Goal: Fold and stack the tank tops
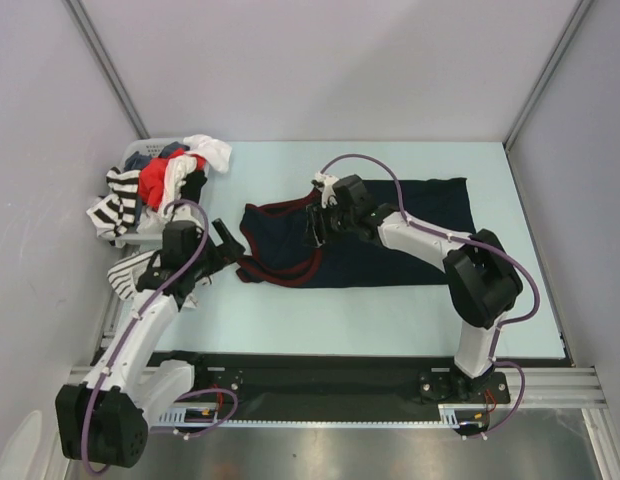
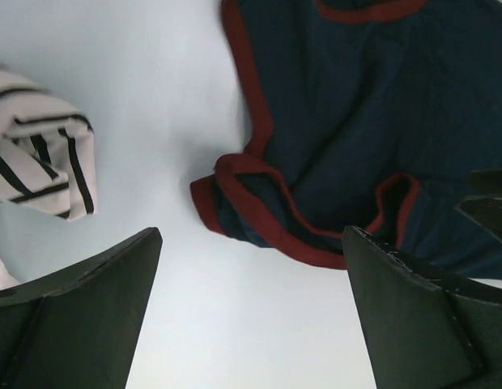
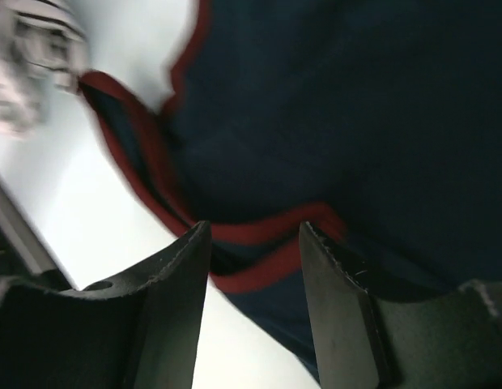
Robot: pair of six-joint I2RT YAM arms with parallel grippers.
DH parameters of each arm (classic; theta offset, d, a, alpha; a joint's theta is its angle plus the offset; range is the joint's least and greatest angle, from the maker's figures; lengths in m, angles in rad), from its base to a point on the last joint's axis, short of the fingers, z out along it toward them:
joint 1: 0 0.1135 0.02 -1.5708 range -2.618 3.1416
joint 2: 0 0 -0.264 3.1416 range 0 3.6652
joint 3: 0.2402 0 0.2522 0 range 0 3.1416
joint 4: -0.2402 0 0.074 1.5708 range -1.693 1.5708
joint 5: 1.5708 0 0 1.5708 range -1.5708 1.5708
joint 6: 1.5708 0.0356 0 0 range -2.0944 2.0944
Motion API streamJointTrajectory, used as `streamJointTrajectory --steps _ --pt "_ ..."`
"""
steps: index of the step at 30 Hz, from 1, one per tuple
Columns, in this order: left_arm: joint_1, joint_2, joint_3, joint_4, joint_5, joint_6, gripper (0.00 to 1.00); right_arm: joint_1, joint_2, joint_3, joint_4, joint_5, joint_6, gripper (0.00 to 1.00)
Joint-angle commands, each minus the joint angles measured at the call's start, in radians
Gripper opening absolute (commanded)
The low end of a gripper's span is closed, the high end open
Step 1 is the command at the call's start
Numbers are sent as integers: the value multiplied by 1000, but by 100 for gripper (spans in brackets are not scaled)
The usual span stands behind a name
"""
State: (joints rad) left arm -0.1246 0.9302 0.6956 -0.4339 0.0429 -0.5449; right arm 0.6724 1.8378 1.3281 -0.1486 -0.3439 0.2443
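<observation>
The dark navy tank top with maroon trim lies spread on the pale table, its straps bunched at the left end. My right gripper hovers over the neck and strap area. Its jaws stand partly apart, and the maroon trim shows between them, not pinched. My left gripper is wide open just left of the bunched strap, with bare table between its fingers. The white tank top with thin dark stripes lies crumpled at the table's left edge beside my left arm.
A basket at the back left holds a heap of clothes, red, white and black-and-white striped. Grey walls close in the table on the left, back and right.
</observation>
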Motion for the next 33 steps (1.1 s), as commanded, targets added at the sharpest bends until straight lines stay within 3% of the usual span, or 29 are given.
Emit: streamJointTrajectory --steps 1,7,14,20,24,29,30,33 --pt "-10 36 -102 177 -21 -111 100 -13 -54 -38 20 107 -62 52" --pt "-9 128 -123 244 -40 -115 100 -17 21 -29 40 135 -63 50" --pt "-9 124 -133 264 -68 -55 97 1 87 -17 23 193 -92 54" --pt "-7 145 -177 308 -60 -55 92 19 130 2 4 218 -103 48" --pt "-9 163 -189 313 -72 -52 87 27 143 11 4 230 -94 18" --pt "-7 159 -209 323 -87 -59 83 18 132 8 12 261 -66 5" --pt "-7 162 -212 327 -92 -62 78 16 120 3 18 261 -59 4" --pt "-6 179 -219 327 -112 -79 76 1 98 -27 53 276 -36 3"
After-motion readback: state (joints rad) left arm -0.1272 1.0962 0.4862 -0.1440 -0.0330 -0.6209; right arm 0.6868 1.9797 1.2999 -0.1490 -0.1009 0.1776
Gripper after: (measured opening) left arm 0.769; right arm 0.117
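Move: The right hand is about 9 cm above the inner right end of the near armhole's red trim, which lies 3 cm to its right and 1 cm ahead. The far red-edged strap is some 15 cm ahead and 9 cm left. The left hand's aim, the navy tank top's near left corner, is roughly 3 cm ahead, 2 cm right and 11 cm below; the striped tank top is about 24 cm left and 2 cm ahead, similarly low. The right fingers come down about 9 cm while easing some 3 cm right and slightly forward, tilting about 15 degrees, then shut and pinch the red trim's inner end. Alongside, the open left hand sinks about 8 cm in two stages towards the tank top's near left corner, its fingers beginning to narrow but staying well apart. ##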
